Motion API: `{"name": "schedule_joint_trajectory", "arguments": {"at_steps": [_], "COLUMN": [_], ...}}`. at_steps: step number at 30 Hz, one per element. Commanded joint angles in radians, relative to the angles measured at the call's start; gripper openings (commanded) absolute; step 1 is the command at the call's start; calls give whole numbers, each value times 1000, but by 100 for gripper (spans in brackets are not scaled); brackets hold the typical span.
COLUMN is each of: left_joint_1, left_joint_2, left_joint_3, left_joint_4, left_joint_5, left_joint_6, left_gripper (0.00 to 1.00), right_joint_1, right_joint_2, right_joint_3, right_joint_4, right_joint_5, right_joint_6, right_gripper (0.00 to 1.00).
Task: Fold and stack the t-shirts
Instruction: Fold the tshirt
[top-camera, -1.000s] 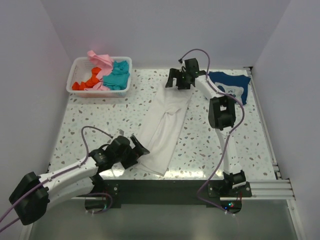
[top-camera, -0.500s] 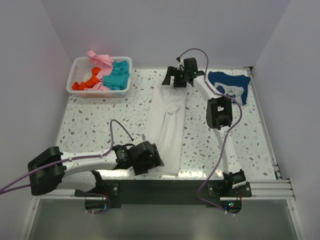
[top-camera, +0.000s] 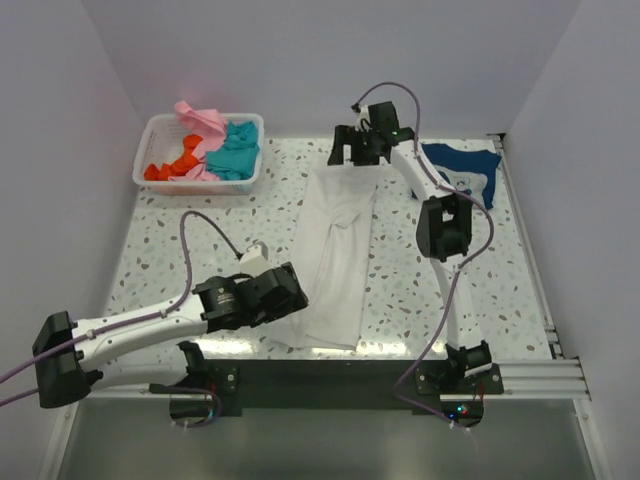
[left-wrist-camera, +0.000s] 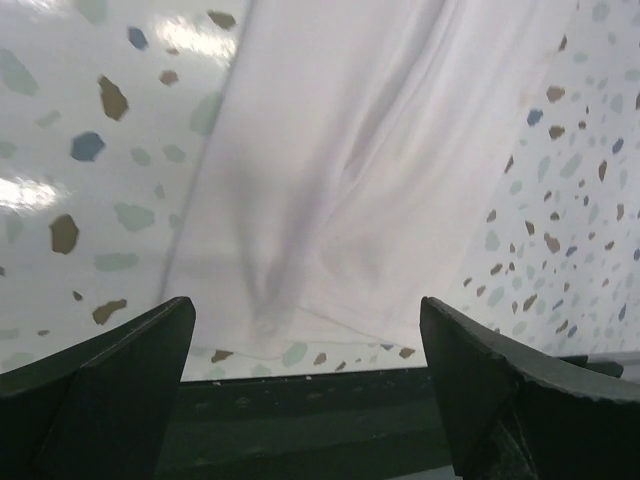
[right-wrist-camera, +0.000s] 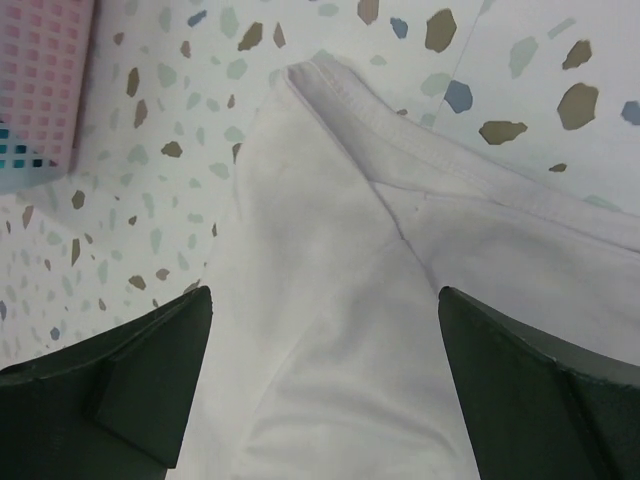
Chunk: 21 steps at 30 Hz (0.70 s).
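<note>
A plain white t-shirt lies folded into a long strip down the table's middle. It fills the left wrist view and the right wrist view. My left gripper is open and empty at the strip's near left edge. My right gripper is open and empty above the strip's far end, near the collar. A navy blue t-shirt with a white print lies folded at the far right. Pink, teal and orange t-shirts sit in the basket.
The white slotted basket stands at the far left corner; its wall shows in the right wrist view. The table's near edge is just below the shirt's hem. White walls enclose the table on three sides.
The left gripper has risen and turned a little near the shirt's near left edge. The right gripper has shifted slightly at the far end. The shirt strip now lies straighter.
</note>
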Motion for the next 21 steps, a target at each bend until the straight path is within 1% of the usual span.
{"name": "schedule_joint_trajectory", "arguments": {"at_steps": [1, 2, 3, 4, 5, 6, 7, 8, 9, 11, 12, 14, 15, 18, 19, 21], "left_joint_1": [81, 112, 172, 190, 207, 238, 255, 270, 304, 338, 371, 393, 411, 425, 428, 427], "left_joint_2": [-24, -34, -40, -44, -49, -47, -47, -46, -44, -43, -43, -46, -46, -47, -52, -69], "left_joint_3": [25, 17, -3, -15, -24, -35, -35, -35, -31, -29, -31, -40, -48, -61, -64, -81], "left_joint_4": [-91, -71, -53, -31, -14, 13, 20, 24, 26, 29, 35, 69, 78, 81, 78, 81], "left_joint_5": [-108, -83, -74, -72, -74, -74, -76, -76, -76, -79, -73, -48, -39, -31, -33, -19], "left_joint_6": [77, 124, 154, 174, 200, 214, 228, 252, 264, 300, 310, 347, 357, 381, 381, 389], "left_gripper": [100, 100, 100, 100, 100, 100, 100, 100, 100, 100, 100, 100, 100, 100, 100, 100], "right_joint_1": [34, 42, 60, 69, 78, 95, 104, 120, 159, 213, 267, 311, 351, 417, 431, 468], "right_joint_2": [-193, -244, -273, -308, -417, -472, -540, -648, -705, -793, -874, -950, -1020, -1131, -1193, -1246], "right_joint_3": [-11, -29, -101, -170, -261, -493, -606, -802, -878, -997, -1093, -1190, -1285, -1465, -1505, -1595], "right_joint_4": [-59, -74, -103, -99, -72, 35, 91, 145, 212, 238, 254, 268, 284, 309, 320, 340], "right_joint_5": [81, 101, 125, 148, 152, 141, 141, 135, 141, 171, 181, 176, 179, 219, 190, 143], "right_joint_6": [-83, -93, -102, -102, -87, -67, -7, 13, 25, 42, 50, 102, 132, 218, 234, 251], "right_gripper": [99, 99, 99, 99, 99, 99, 99, 99, 99, 99, 99, 99, 99, 99, 99, 99]}}
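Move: The white t-shirt lies as a long strip, its middle about 28 cm back, 3 cm left of and some 7 cm below the open right hand, which hangs over its far end. From there the laundry basket is about 43 cm left, 3 cm ahead; the folded navy shirt some 35 cm right, 4 cm back. From the left hand, the white strip's middle is about 14 cm ahead, 12 cm right and 8 cm below. No touch can be seen in either hand: the right hand hops up about 8 cm off the white t-shirt's far end and sweeps some 37 cm back over the strip towards its near end, sinking again as it goes, with a slight counter-clockwise turn. The left hand slides left and forward, off the strip to the bare table beside its left edge. Both grippers stay wide open. ##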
